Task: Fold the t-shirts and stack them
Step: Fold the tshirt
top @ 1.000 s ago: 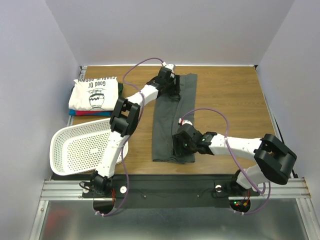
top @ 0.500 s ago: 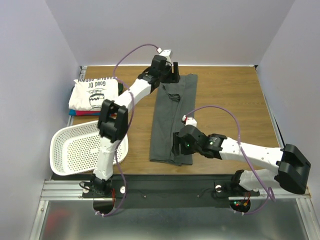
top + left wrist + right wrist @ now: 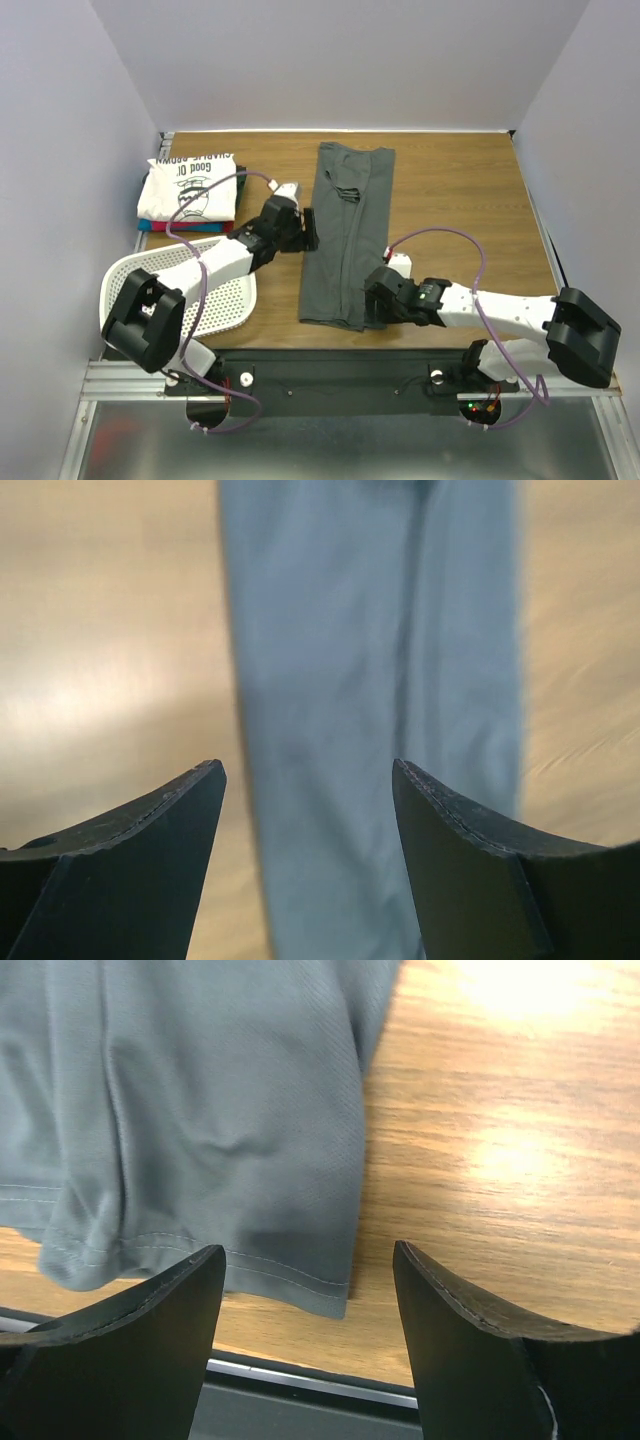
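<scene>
A dark charcoal-grey t-shirt (image 3: pixel 345 230) lies folded into a long narrow strip down the middle of the table. Its hemmed near end (image 3: pixel 250 1260) shows in the right wrist view, and its blurred length (image 3: pixel 380 680) in the left wrist view. My left gripper (image 3: pixel 312 228) is open at the strip's left edge, about halfway along, and holds nothing. Over the shirt's near right corner my right gripper (image 3: pixel 372 310) stands open and empty too. A white t-shirt with dark print (image 3: pixel 190 187) tops a folded stack at the far left, with red and blue cloth edges (image 3: pixel 180 226) under it.
A white perforated basket (image 3: pixel 160 290) lies tilted at the near left, under the left arm. The black rail at the table's near edge (image 3: pixel 300 1380) runs just below the shirt's hem. Grey walls close in the table on three sides.
My left arm has pulled back from the shirt's far end to its left edge at mid-length. My right gripper has opened wider and slid off the hem to the near right corner.
</scene>
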You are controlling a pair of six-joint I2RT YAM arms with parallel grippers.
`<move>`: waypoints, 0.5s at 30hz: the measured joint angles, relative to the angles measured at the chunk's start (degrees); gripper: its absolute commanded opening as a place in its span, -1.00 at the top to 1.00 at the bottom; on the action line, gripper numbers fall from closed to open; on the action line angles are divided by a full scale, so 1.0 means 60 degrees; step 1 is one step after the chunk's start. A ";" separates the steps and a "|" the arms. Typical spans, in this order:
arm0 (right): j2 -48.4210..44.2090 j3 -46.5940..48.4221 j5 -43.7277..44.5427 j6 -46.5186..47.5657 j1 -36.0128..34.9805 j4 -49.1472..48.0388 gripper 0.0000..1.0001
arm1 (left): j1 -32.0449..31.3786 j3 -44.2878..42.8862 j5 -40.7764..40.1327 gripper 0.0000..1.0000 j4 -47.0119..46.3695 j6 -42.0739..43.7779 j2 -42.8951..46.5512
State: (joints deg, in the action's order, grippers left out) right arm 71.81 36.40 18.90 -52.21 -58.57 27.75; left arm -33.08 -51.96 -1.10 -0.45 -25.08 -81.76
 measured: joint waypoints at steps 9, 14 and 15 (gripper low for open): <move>0.0157 -0.0149 -0.0142 -0.0415 0.0000 0.0022 -0.43 | -0.0674 0.1504 -0.0630 -0.59 0.1632 -0.0506 0.1013; 0.0160 -0.0149 -0.0244 -0.0477 0.0000 0.0015 -0.42 | -0.0659 0.1894 -0.0608 -0.60 0.1858 -0.0667 0.2218; 0.0164 -0.0149 -0.0270 -0.0477 0.0000 0.0015 -0.41 | -0.0667 0.1993 -0.0565 -0.59 0.1880 -0.0688 0.2382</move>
State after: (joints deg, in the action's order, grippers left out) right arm 72.79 35.51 17.28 -55.07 -58.57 27.83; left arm -37.08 -40.01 -4.49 10.83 -29.21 -67.46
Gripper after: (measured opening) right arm 0.711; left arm 0.797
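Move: The left hand, open and some 13 cm above the table, has the t-shirt's near left hem corner about 22 cm back and 3 cm to its left. The middle of the t-shirt lies level with this hand, 9 cm to its right; the white basket stands about 15 cm back and 36 cm left. The open right hand is low at the near right hem corner, which lies about 2 cm back, 1 cm right and 3 cm below; from that hand the near left corner is some 19 cm left and 1 cm back. Back towards the near left hem corner, and a little left, the open left hand travels about 9 cm alongside the t-shirt's left edge. It dips some 6 cm at first, then climbs about 3 cm again while still drawing back, its fingers tipping roughly 10 degrees further down. The right hand only settles about a centimetre back and down over its own corner, fingers still open. ##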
